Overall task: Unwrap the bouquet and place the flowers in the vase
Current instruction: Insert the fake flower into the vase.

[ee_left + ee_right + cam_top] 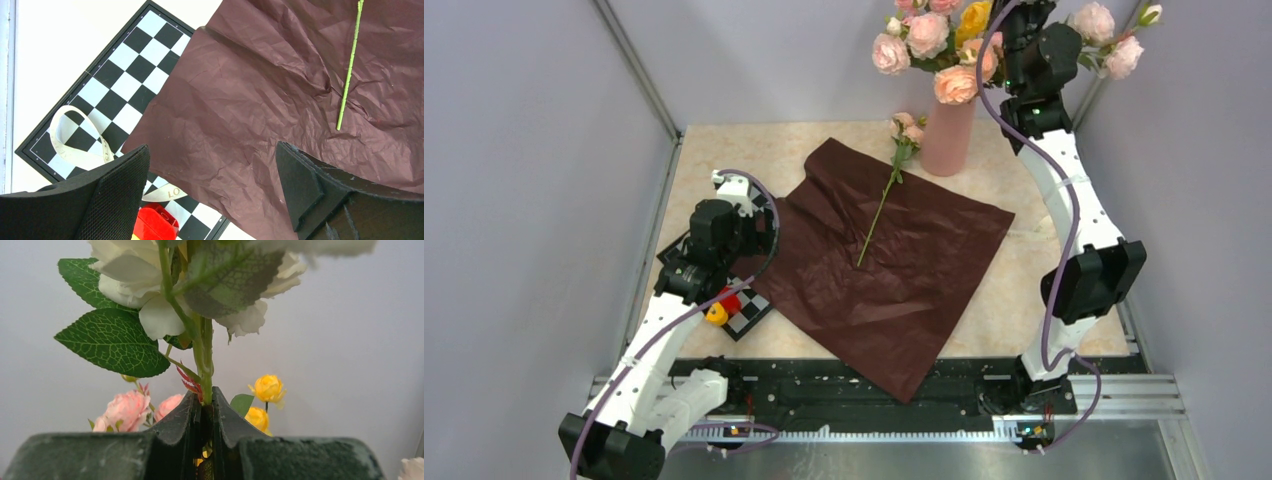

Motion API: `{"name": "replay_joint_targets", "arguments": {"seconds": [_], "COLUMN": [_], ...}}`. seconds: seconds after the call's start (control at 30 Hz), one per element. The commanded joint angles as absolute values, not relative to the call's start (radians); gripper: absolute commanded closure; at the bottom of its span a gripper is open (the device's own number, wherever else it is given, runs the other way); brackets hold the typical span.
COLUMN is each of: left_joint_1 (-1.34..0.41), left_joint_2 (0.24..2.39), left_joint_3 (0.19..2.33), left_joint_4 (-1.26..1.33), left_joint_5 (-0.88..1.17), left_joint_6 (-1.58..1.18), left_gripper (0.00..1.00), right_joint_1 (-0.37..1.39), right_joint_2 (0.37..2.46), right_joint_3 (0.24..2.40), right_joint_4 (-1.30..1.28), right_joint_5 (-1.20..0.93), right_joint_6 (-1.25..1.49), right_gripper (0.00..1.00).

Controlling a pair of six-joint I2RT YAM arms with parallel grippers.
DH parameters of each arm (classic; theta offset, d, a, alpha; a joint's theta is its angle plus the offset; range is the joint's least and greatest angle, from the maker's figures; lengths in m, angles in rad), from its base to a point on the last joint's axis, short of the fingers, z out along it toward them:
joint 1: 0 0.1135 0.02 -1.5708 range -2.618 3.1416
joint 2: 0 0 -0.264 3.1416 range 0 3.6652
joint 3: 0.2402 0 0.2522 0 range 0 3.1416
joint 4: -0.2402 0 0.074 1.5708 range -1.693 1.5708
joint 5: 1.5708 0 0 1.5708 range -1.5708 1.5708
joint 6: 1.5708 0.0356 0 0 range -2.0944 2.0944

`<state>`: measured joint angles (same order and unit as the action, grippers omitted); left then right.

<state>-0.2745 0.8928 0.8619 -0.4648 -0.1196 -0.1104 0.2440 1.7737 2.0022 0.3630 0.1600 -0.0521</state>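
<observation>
The bouquet is undone: its dark red paper lies spread flat on the table. One of the flowers lies on the paper, its thin green stem pointing toward me. The salmon-pink vase stands at the back and holds several pink, peach and yellow blooms. My right gripper is raised high beside the vase and shut on a green flower stem with pale blooms. My left gripper hangs open over the paper's left edge, holding nothing.
An open chessboard lies at the left, partly under the paper. On it lie the cream ribbon and a red and yellow toy. Grey walls close in the table on the left, back and right.
</observation>
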Motion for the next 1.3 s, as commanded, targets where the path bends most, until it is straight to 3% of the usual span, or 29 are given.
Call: {"name": "replay_joint_targets", "arguments": {"seconds": [0.0, 0.6, 0.9, 1.27], "left_joint_1": [-0.268, -0.268, -0.268, -0.268], "left_joint_2": [0.902, 0.914, 0.916, 0.916], "left_joint_3": [0.859, 0.859, 0.861, 0.861], "left_joint_4": [-0.436, -0.437, -0.437, -0.437], "left_joint_5": [-0.107, -0.109, -0.103, -0.095], "left_joint_6": [-0.122, -0.122, -0.121, -0.125], "left_gripper": [0.01, 0.01, 0.01, 0.01], "right_joint_1": [0.235, 0.230, 0.231, 0.230], "right_joint_2": [1.785, 1.850, 1.791, 1.655], "right_joint_3": [1.950, 1.859, 1.796, 1.634], "right_joint_4": [0.376, 0.385, 0.409, 0.468], "right_joint_5": [0.140, 0.135, 0.130, 0.120], "right_joint_6": [-0.051, -0.031, -0.033, -0.037], "right_gripper": [1.00, 0.99, 0.68, 0.46]}}
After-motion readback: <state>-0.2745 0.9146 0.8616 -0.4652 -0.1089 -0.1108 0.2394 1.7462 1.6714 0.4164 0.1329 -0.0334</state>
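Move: My right hand is shut on the white rose's stem high over the vase, whose mouth lies about 5 cm ahead, 2 cm to the left and some 29 cm below. The peach roses at the vase's near rim hang about 19 cm below, 3 cm left and roughly level fore and aft. The last flower on the paper lies some 57 cm down, 12 cm left and 5 cm back. From my left hand the vase mouth is about 27 cm ahead, 37 cm right and 7 cm up. I lower the held white rose with my right hand, down some 10 cm and forward about 5 cm, feeding its stem among the other flowers towards the vase mouth while the fingers tip down. After a brief stop I open the fingers to about half, sink another 3 cm and then draw back about 2 cm, letting go of the stem. ##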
